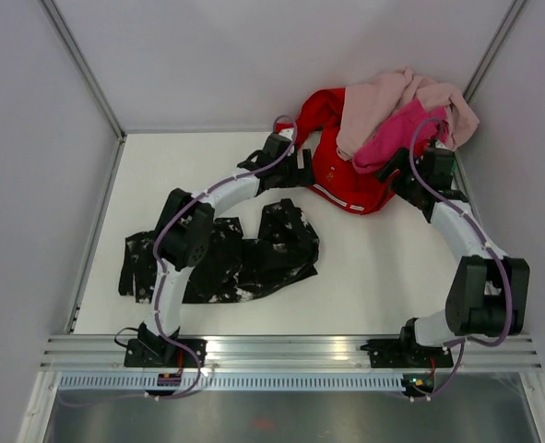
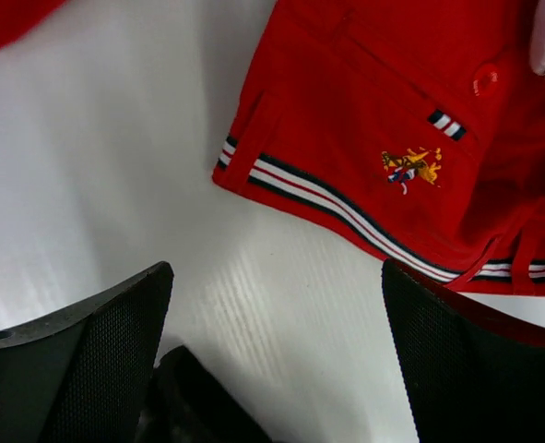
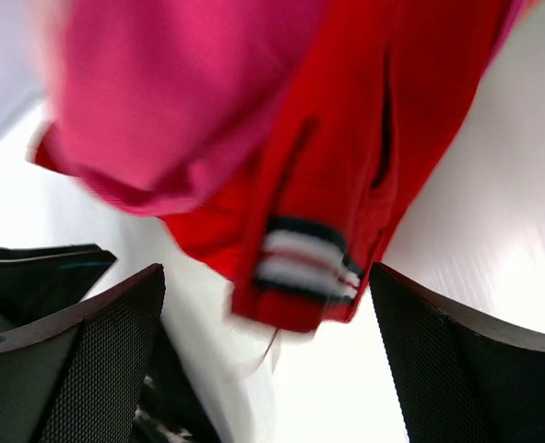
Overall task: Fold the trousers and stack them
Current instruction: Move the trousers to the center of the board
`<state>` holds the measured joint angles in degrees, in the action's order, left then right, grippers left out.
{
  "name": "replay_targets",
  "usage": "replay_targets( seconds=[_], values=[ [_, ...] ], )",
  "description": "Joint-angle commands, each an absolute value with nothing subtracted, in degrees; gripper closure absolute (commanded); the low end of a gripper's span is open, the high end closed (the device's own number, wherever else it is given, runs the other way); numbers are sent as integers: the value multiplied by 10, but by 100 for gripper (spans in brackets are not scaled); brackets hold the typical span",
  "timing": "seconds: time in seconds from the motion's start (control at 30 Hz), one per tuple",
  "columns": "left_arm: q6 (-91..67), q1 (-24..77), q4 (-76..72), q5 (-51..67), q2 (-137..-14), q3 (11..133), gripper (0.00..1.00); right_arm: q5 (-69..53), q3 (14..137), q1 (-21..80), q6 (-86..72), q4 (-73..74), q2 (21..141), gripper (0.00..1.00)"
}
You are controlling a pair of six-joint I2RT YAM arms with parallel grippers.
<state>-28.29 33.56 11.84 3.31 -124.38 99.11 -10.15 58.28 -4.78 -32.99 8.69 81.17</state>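
The trousers (image 1: 244, 258), black with white blotches, lie crumpled and spread on the near left of the white table (image 1: 373, 268). Both grippers are away from them, at the back by the clothes pile. My left gripper (image 1: 302, 171) (image 2: 277, 268) stands open over bare table, its fingers (image 2: 115, 351) empty, just short of the striped hem of the red garment (image 2: 383, 111). My right gripper (image 1: 403, 171) (image 3: 266, 269) is open too. A striped cuff of the red garment (image 3: 304, 263) lies blurred just ahead of its fingertips, with nothing gripped.
The red garment (image 1: 346, 180) and the pink clothes (image 1: 392, 129) (image 3: 161, 92) are heaped in the back right corner. Grey walls close the table on three sides. A metal rail (image 1: 290, 351) runs along the near edge by the arm bases.
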Motion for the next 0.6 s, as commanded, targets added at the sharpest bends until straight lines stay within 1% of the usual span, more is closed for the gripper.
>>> replay_targets(
  seconds=[0.0, 0.17, 0.23, 0.27, 0.3, 0.37, 0.4, 0.43, 0.57],
  values=[
    [-351, 339, 72, 109, -1290, 1034, 2, -67, 579, -29, -338, 58, 872, 2],
    [-367, 350, 55, 146, -1353, 1078, 1, -24, 689, -23, -327, 95, 990, 4],
    [-373, 352, 35, 174, -1371, 1092, 1, -14, 733, -23, -322, 100, 1012, 14],
    [-376, 355, 23, 184, -1385, 1100, 1, -12, 746, -23, -321, 98, 1026, 20],
    [-381, 356, 9, 198, -1392, 1104, 1, -8, 758, -23, -318, 97, 1032, 40],
    [-402, 359, -21, 196, -1404, 1125, 1, -4, 796, -23, -315, 88, 1043, 63],
    [-420, 359, -27, 201, -1419, 1132, 1, 13, 810, -23, -312, 91, 1047, 91],
    [-430, 359, -40, 204, -1425, 1140, 1, 20, 842, -25, -310, 92, 1049, 100],
    [-470, 359, -77, 207, -1427, 1150, 1, 47, 907, -49, -316, 65, 1050, 100]
  ],
)
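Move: The red garment's cuff, which the right fingers go for, hangs about 6 cm ahead of the right hand, straight in line and some 9 cm below. The magenta cloth lies roughly 12 cm ahead and 5 cm left of that hand. For the left hand, the red garment's striped hem is about 9 cm to the right, nearly level fore and aft, 7 cm below; the trousers' bunched end is some 5 cm left and 14 cm back. The right fingers close on the red cuff and pinch it: that hand dips about 9 cm onto the cuff, tipping down, then pushes forward roughly 9 cm in all, shutting as it goes and rising about 5 cm with the cloth held. The left hand, fingers wide open, drops some 5 cm and sweeps about 10 cm right to the striped hem, rolling nearly 20 degrees. ##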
